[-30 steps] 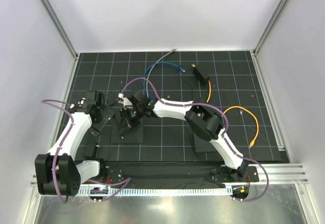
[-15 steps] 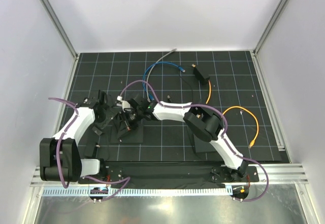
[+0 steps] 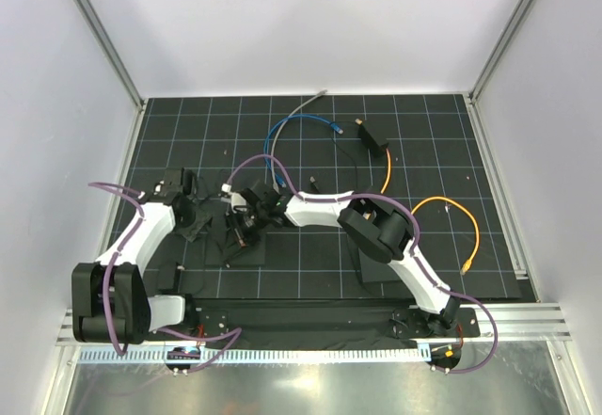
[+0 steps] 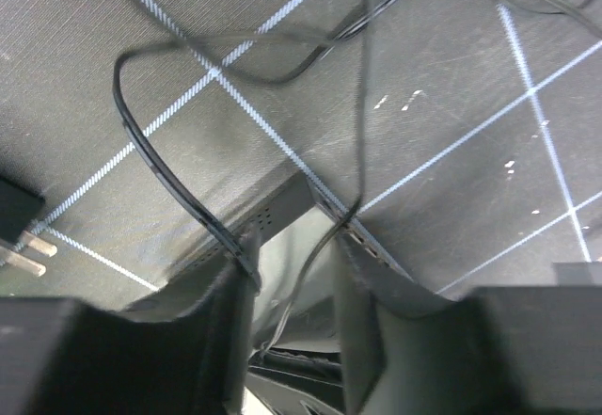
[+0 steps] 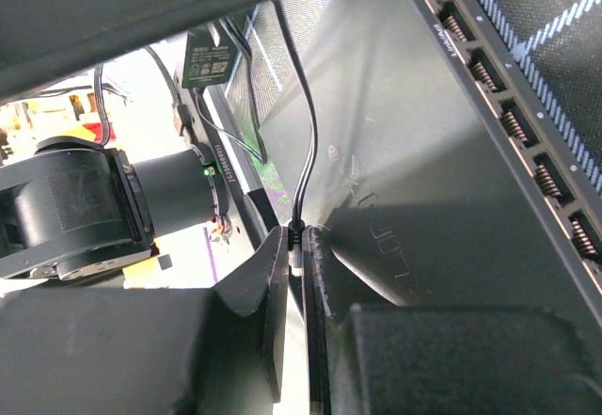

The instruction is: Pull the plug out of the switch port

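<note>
A black switch box (image 5: 442, 161) with a row of empty ports (image 5: 513, 119) fills the right wrist view. My right gripper (image 5: 299, 246) is shut on the small connector of a thin black cable (image 5: 306, 151) beside the box. In the left wrist view my left gripper (image 4: 292, 264) has its fingers on both sides of a corner of the box (image 4: 296, 213). From above, both grippers, left (image 3: 199, 215) and right (image 3: 243, 219), meet at the left. An orange cable (image 3: 387, 168) ends at a small black block (image 3: 372, 135) at the back, far from both.
A second orange cable (image 3: 453, 210) loops at the right, its free end (image 3: 467, 265) on the gridded mat (image 3: 310, 264). Blue (image 3: 282, 131) and grey (image 3: 308, 103) cables lie at the back. A flat black pad (image 3: 249, 250) lies under the grippers. White walls close three sides.
My left gripper has shifted a little right and nearer, closer to the right gripper, and its elbow has swung in. The right gripper has barely moved.
</note>
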`<action>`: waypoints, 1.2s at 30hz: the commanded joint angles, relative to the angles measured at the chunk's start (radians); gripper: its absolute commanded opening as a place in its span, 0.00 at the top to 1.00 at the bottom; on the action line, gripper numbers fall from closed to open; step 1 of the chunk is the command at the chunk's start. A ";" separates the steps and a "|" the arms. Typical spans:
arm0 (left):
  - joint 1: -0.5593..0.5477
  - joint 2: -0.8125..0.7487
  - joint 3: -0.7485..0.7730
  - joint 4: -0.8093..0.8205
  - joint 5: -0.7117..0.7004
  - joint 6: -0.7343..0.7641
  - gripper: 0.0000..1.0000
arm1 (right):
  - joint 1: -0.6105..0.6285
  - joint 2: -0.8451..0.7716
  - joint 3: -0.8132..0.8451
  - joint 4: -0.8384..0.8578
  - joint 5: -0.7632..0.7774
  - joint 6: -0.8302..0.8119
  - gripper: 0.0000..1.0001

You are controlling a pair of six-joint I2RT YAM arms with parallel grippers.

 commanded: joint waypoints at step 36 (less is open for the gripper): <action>0.005 -0.062 0.423 -0.047 0.001 0.219 1.00 | 0.007 -1.061 -0.889 -0.222 0.594 -0.084 0.46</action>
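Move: The strand of black power cable that the left hand is closing on already runs between its half-open fingertips. The plug, gripped in the right fingertips, is some 8 cm to the left hand's right, 7 cm back and about level. The switch's middle lies about 2 cm ahead of the right hand, 2 cm to its right and 3 cm below. The adapter lies roughly 13 cm back from the left hand, 6 cm to its left and 3 cm lower. The left fingers shut on the power cable and pinch it. Just before they are fully closed, the right fingers begin opening and let go of the plug. The right hand then swings about 22 cm right, away from the switch, arcing up and back down while drawing slightly back. Last, the left hand lifts the cable some 13 cm and carries it 6 cm forward, fingertips tilting forward about 20 degrees. ##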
